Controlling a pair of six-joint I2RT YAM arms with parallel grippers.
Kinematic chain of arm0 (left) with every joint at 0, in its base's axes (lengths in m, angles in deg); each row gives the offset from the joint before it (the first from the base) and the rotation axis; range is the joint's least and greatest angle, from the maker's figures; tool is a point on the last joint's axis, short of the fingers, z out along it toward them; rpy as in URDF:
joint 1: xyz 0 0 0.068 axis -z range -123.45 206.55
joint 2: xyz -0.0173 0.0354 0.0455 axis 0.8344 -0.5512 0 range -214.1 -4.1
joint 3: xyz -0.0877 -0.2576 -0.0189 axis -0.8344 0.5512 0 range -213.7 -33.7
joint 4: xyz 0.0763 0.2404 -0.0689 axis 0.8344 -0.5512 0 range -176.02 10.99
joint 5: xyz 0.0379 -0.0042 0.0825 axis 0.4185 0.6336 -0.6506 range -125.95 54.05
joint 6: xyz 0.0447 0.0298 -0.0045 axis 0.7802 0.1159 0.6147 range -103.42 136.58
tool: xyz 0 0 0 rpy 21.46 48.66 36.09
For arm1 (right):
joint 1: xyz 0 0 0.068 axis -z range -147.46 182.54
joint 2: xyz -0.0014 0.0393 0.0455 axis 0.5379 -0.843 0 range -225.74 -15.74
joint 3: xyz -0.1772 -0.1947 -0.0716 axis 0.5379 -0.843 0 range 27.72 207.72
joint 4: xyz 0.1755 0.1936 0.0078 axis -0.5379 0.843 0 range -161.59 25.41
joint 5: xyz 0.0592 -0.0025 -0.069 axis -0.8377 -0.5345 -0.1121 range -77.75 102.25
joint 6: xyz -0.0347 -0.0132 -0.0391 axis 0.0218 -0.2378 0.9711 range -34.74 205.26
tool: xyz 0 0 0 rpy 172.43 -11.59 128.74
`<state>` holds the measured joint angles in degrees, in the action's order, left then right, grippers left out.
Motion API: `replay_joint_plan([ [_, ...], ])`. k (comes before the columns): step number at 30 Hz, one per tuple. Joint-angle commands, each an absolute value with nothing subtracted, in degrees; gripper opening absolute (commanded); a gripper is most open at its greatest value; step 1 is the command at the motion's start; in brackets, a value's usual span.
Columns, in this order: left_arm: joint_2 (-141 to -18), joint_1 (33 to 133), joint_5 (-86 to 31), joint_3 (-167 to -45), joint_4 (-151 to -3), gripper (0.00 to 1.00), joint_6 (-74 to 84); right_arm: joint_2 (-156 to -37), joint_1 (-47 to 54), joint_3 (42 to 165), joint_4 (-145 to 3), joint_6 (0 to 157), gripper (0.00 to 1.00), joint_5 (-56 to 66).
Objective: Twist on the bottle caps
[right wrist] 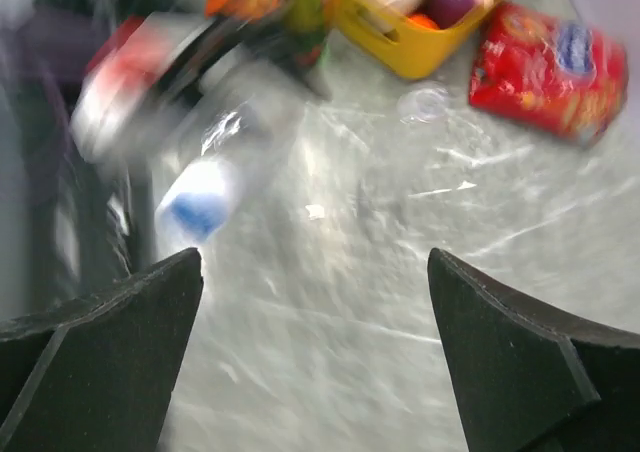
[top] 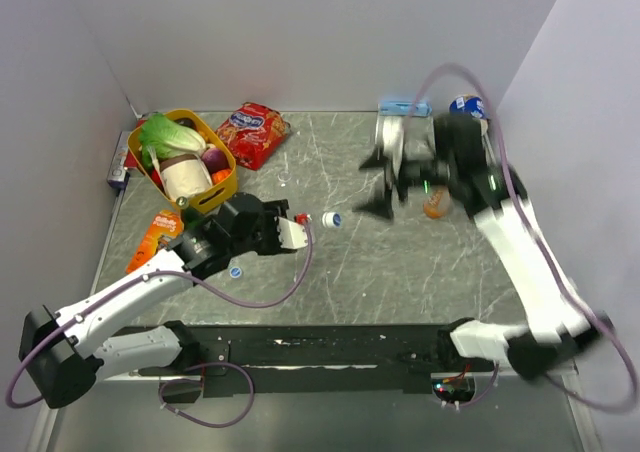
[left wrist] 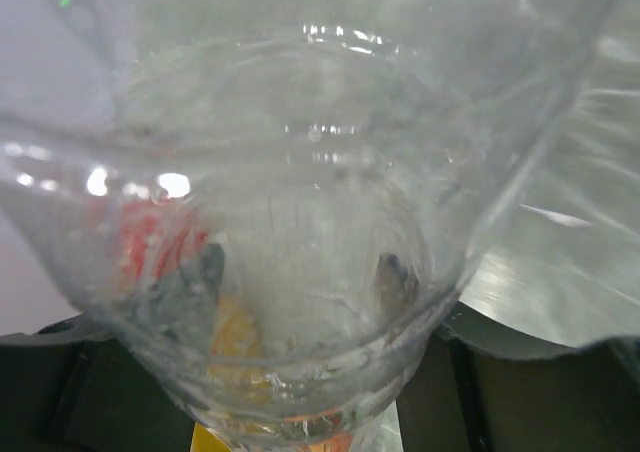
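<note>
My left gripper (top: 296, 230) is shut on a clear see-through bottle (top: 315, 221) held lying sideways over the table's middle. A blue cap (top: 332, 219) sits on its neck. In the left wrist view this bottle (left wrist: 320, 172) fills the frame, and my fingers (left wrist: 205, 272) show dimly through it. My right gripper (top: 385, 182) hangs open and blurred to the right of the cap, apart from it. Its wrist view shows the blue cap (right wrist: 200, 207) beyond the left fingertip, with nothing between the jaws (right wrist: 313, 257). A second blue cap (top: 235, 270) lies on the table. The orange drink bottle (top: 436, 204) is by the right arm.
A yellow basket (top: 225, 187) of vegetables stands at the back left, with a red snack packet (top: 252, 132) beside it and an orange packet (top: 155, 237) in front. A light-blue packet (top: 388, 132) and a blue-and-white tape roll (top: 466, 104) are at the back right.
</note>
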<state>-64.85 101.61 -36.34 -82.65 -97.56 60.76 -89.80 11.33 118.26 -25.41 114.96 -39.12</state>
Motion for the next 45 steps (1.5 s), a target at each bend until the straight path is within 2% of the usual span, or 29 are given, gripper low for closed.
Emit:
replay_joint_plan([
  [1, -67.98, 100.50, -13.55, -91.25, -116.16, 0.01, 67.03, -70.54, -0.83, 98.27, -32.37, 156.32, 1.00, -26.19],
  [2, -68.69, 100.32, -12.50, -92.14, -117.06, 0.01, 67.02, -69.37, -3.03, 96.30, -33.43, 158.28, 1.00, -22.59],
  [5, -69.75, 100.32, -9.50, -93.64, -117.25, 0.01, 66.41, -68.48, -9.18, 95.48, -30.63, 163.05, 0.97, -22.38],
  [6, -69.66, 100.32, -8.98, -93.47, -116.90, 0.01, 66.67, -68.56, -10.08, 95.40, -31.67, 162.61, 0.89, -21.86],
  [9, -69.40, 100.23, -8.62, -93.55, -115.93, 0.01, 67.29, -68.39, -12.45, 94.52, -34.31, 163.48, 0.77, -20.88],
  [15, -68.87, 100.23, -9.23, -93.73, -115.14, 0.01, 67.64, -71.28, -13.69, 98.20, -29.06, 166.21, 0.57, -22.90],
  [26, -68.43, 100.15, -11.87, -91.80, -113.12, 0.01, 66.24, -69.18, -15.44, 99.97, -25.62, 167.44, 0.52, -29.05],
  [38, -68.78, 100.06, -11.61, -92.06, -111.45, 0.01, 65.53, -70.76, -17.64, 101.11, -24.48, 166.48, 0.42, -28.36],
  [42, -68.35, 100.06, -11.87, -91.62, -110.66, 0.01, 65.44, -71.98, -17.99, 100.32, -29.12, 159.64, 0.29, -26.08],
  [45, -67.04, 100.06, -13.88, -90.31, -106.12, 0.01, 63.52, -75.40, -17.91, 101.28, -33.61, 149.45, 0.13, -20.28],
])
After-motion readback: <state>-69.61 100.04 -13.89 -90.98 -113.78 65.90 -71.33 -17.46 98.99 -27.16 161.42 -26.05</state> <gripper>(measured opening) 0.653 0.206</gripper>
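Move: On the mouth of the clear bottle that the left hand already holds sits the blue-and-white cap, about 8 cm back, 6 cm to the left and 4 cm below the open right hand. A standing clear bottle is roughly 10 cm ahead and 16 cm to the left of the right hand, the orange bottle some 12 cm ahead and 17 cm to the right, both 25 cm lower. From the left hand the cap lies 8 cm right, 1 cm ahead and 10 cm up. Sweeping back about 13 cm, and a little left and down, the right hand comes to the cap on the held bottle, rolling some 50 degrees and swinging counter-clockwise; its wide-open fingers close around the cap. The left hand keeps its grip on the bottle, draws back 6 cm and right 3 cm while turning about 20 degrees clockwise, then holds nearly still. ##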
